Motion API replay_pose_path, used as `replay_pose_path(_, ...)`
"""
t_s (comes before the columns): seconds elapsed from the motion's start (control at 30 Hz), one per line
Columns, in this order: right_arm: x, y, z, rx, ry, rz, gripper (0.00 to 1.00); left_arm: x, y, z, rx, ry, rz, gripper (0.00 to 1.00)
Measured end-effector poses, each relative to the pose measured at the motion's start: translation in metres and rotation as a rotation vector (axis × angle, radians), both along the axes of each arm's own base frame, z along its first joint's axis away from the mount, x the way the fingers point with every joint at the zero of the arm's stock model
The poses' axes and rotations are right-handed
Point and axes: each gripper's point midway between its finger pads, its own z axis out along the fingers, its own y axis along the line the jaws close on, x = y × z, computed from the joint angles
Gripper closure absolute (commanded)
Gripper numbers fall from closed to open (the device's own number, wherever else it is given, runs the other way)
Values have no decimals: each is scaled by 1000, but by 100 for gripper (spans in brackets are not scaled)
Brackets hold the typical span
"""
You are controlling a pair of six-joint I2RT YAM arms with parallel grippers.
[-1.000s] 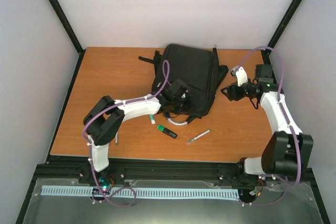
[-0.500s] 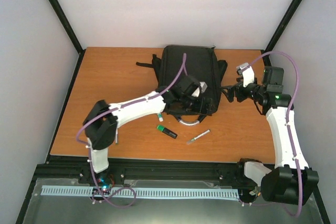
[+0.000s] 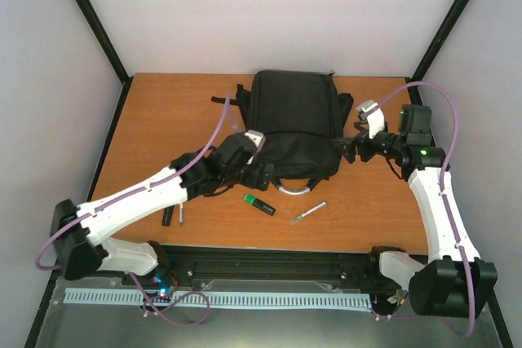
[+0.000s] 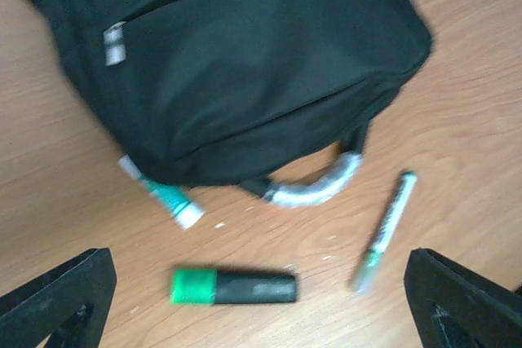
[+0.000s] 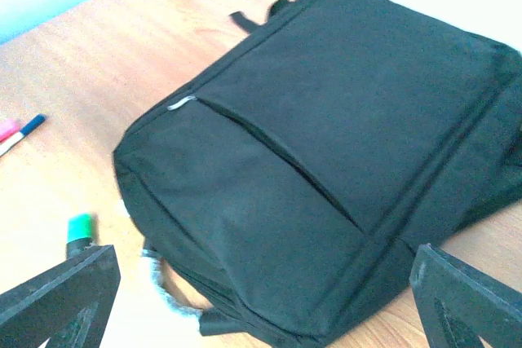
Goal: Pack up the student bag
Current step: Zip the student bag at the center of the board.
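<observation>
The student bag [image 3: 294, 118], a large black backpack, lies flat at the back middle of the table; it also fills the right wrist view [image 5: 326, 144]. Its pale grey loop handle [image 4: 316, 190] points toward the near edge. My left gripper [image 3: 261, 170] hovers open over the bag's near-left corner, above a green-capped black highlighter [image 4: 233, 287] and a slim pen [image 4: 383, 230]. A teal-and-white marker [image 4: 163, 198] pokes out from under the bag's edge. My right gripper [image 3: 351, 148] stands open just off the bag's right side, holding nothing.
Two more pens [image 3: 173, 215] lie near the front left under the left arm; they show as a pink and a blue one [image 5: 18, 132] in the right wrist view. Black straps [image 3: 228, 100] trail off the bag's left side. Dark frame posts rise at the back corners.
My left gripper opened and let go of the bag, then rose and drew back to the left. The bag settled flat. My right gripper opened wider.
</observation>
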Motion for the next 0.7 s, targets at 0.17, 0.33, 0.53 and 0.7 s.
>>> replay_pose_path(0.17,-2,40,-10,-59,15,123,0,-3,50,-20,58,-73,95,0)
replay_pose_path(0.33,-1,79,-1,-91,3,242,0,11,75,-21,51,-136,183,0)
replay_pose_path(0.53,13,97,28,-62,-20,324,0,24,111,4,-37,-201,418,0)
replay_pose_path(0.7,9,95,7,-74,20,325,0,43,125,-14,87,-175,527,0)
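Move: The bag's zip pull lies straight ahead of the left hand, about 19 cm out and 13 cm lower; on the table 20 cm below, the glue stick is 8 cm ahead and 2 cm left, the bag handle 3 cm ahead and 12 cm right, the green-capped marker 3 cm back. From the right hand, the front pocket's middle is about 14 cm left, 5 cm ahead and 18 cm lower; the handle 14 cm left, 5 cm back, 24 cm lower. Leftward, both wide-open hands travel above the bag's front end. The left hand swings about 12 cm left and some 4 cm forward, past the near left corner to open table beside the bag, turning about 30 degrees counter-clockwise. The right goes roughly 10 cm in over the front pocket, turning some 20 degrees the same way, rising slightly and sinking back. ##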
